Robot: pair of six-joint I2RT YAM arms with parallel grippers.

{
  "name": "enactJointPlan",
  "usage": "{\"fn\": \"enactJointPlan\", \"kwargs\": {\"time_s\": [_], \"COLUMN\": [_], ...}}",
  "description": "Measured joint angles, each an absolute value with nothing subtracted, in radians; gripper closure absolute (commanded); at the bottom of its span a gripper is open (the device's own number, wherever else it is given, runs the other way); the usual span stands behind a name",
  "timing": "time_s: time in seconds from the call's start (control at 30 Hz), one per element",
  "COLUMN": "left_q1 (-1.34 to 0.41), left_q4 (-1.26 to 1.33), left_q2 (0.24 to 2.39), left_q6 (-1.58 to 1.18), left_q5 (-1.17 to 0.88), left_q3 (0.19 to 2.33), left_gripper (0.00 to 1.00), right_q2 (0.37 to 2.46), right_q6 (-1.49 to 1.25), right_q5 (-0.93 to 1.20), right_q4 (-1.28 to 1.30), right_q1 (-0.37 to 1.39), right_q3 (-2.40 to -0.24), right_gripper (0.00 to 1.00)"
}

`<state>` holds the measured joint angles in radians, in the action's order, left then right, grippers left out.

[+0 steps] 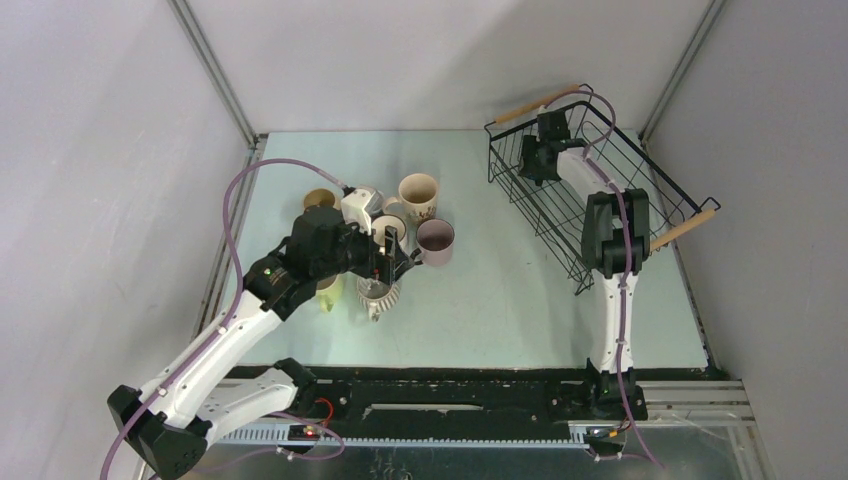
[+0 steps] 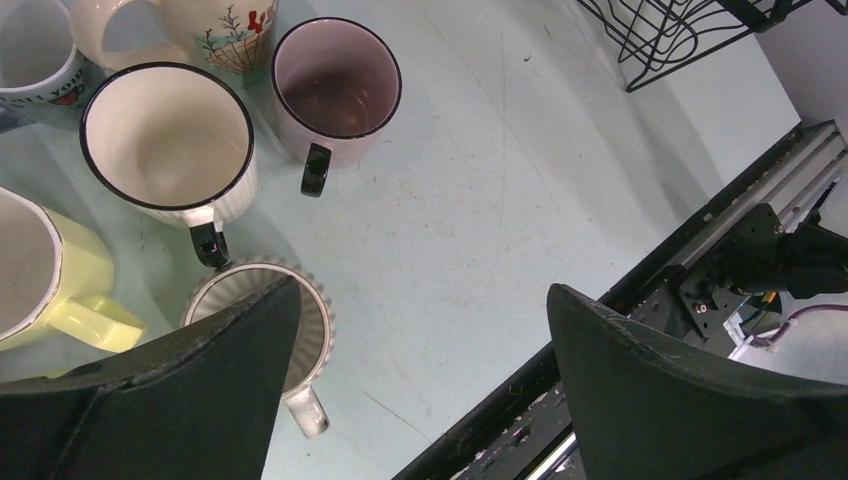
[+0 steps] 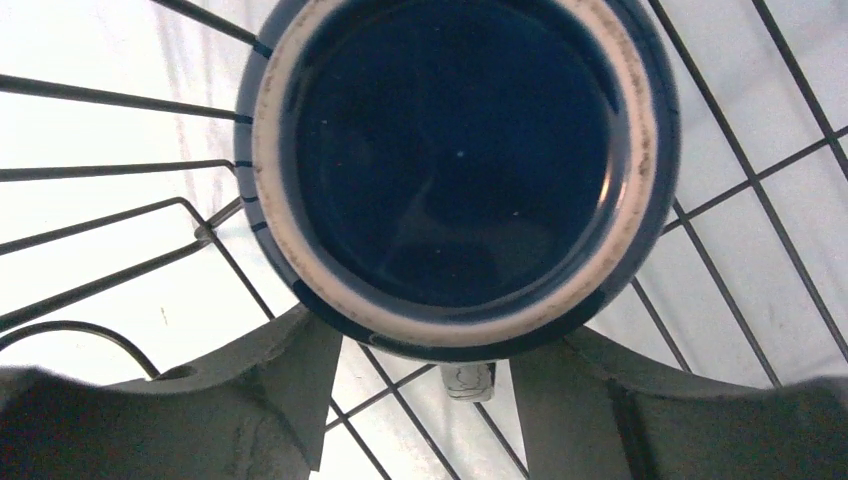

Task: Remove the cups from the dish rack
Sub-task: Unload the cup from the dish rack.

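The dark blue cup (image 3: 460,160) stands upside down on the wire floor of the black dish rack (image 1: 545,215). My right gripper (image 3: 428,385) reaches down into the rack, its fingers either side of the cup's pale handle (image 3: 468,380) with a gap on each side. In the top view the gripper (image 1: 530,160) hides this cup. Several cups stand on the table at the left: ribbed beige (image 2: 314,320), mauve-pink (image 2: 335,90), cream with a black rim (image 2: 165,135), yellow-green (image 2: 60,290), floral (image 1: 418,195), white (image 1: 362,205), tan (image 1: 318,199). My left gripper (image 2: 420,320) hangs open and empty above the ribbed cup (image 1: 378,293).
The rack has two light wooden handles (image 1: 535,103) and sits tilted at the back right, near the right wall. The black rail (image 2: 700,250) at the table's near edge lies just beyond the left gripper. Bare table (image 1: 500,280) lies between the cups and the rack.
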<state>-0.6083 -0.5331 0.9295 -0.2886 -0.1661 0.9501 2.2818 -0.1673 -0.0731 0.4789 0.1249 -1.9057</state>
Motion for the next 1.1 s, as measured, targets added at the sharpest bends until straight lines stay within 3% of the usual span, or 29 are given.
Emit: {"fn": "enactJointPlan", "kwargs": {"time_s": [0.4, 0.8, 0.9, 1.1], "left_q1": [-0.608, -0.608, -0.608, -0.608], "left_q4": [-0.533, -0.533, -0.533, -0.533], "left_q2": [0.933, 0.941, 0.942, 0.943], "left_q6": [-0.291, -0.299, -0.299, -0.299], "left_q5": [-0.171, -0.187, -0.188, -0.189], "left_q3": [0.950, 0.950, 0.950, 0.950], "left_gripper": [0.00, 0.00, 0.00, 0.00], "right_q2": [2.282, 2.311, 2.319, 2.326], "right_q6": [-0.165, -0.147, -0.133, -0.109], "right_q5": [-0.090, -0.138, -0.151, -0.168], "right_q4": [0.524, 0.580, 0.591, 0.603], "right_q1": [0.120, 0.127, 0.130, 0.131], "right_q3": [-1.940, -1.987, -1.989, -1.989], "right_gripper": [0.50, 0.53, 0.58, 0.80]}}
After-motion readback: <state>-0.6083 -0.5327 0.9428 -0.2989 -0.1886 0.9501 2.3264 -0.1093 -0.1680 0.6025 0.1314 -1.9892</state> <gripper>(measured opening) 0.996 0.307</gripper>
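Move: The blue cup stands upside down in the far left corner of the dish rack, its middle about 6 cm straight ahead of my right hand and roughly level with it; its handle points back between my open fingers. The rack's left side is some 7 cm to the hand's left, level ahead, and the far wooden handle about 14 cm ahead, straight on, 5 cm higher. From my left hand the cup is roughly 40 cm ahead, 35 cm right, 17 cm lower. With my right hand I close the fingers from about two-thirds open to under a third, bringing the pads up on both sides of the blue cup's handle to pinch it. Meanwhile I ease about 1.5 cm right and a little back, rising barely 1 cm before sinking about 1.5 cm, and roll some 5 to 10 degrees, left side down, fingertips tipping slightly steeper. ##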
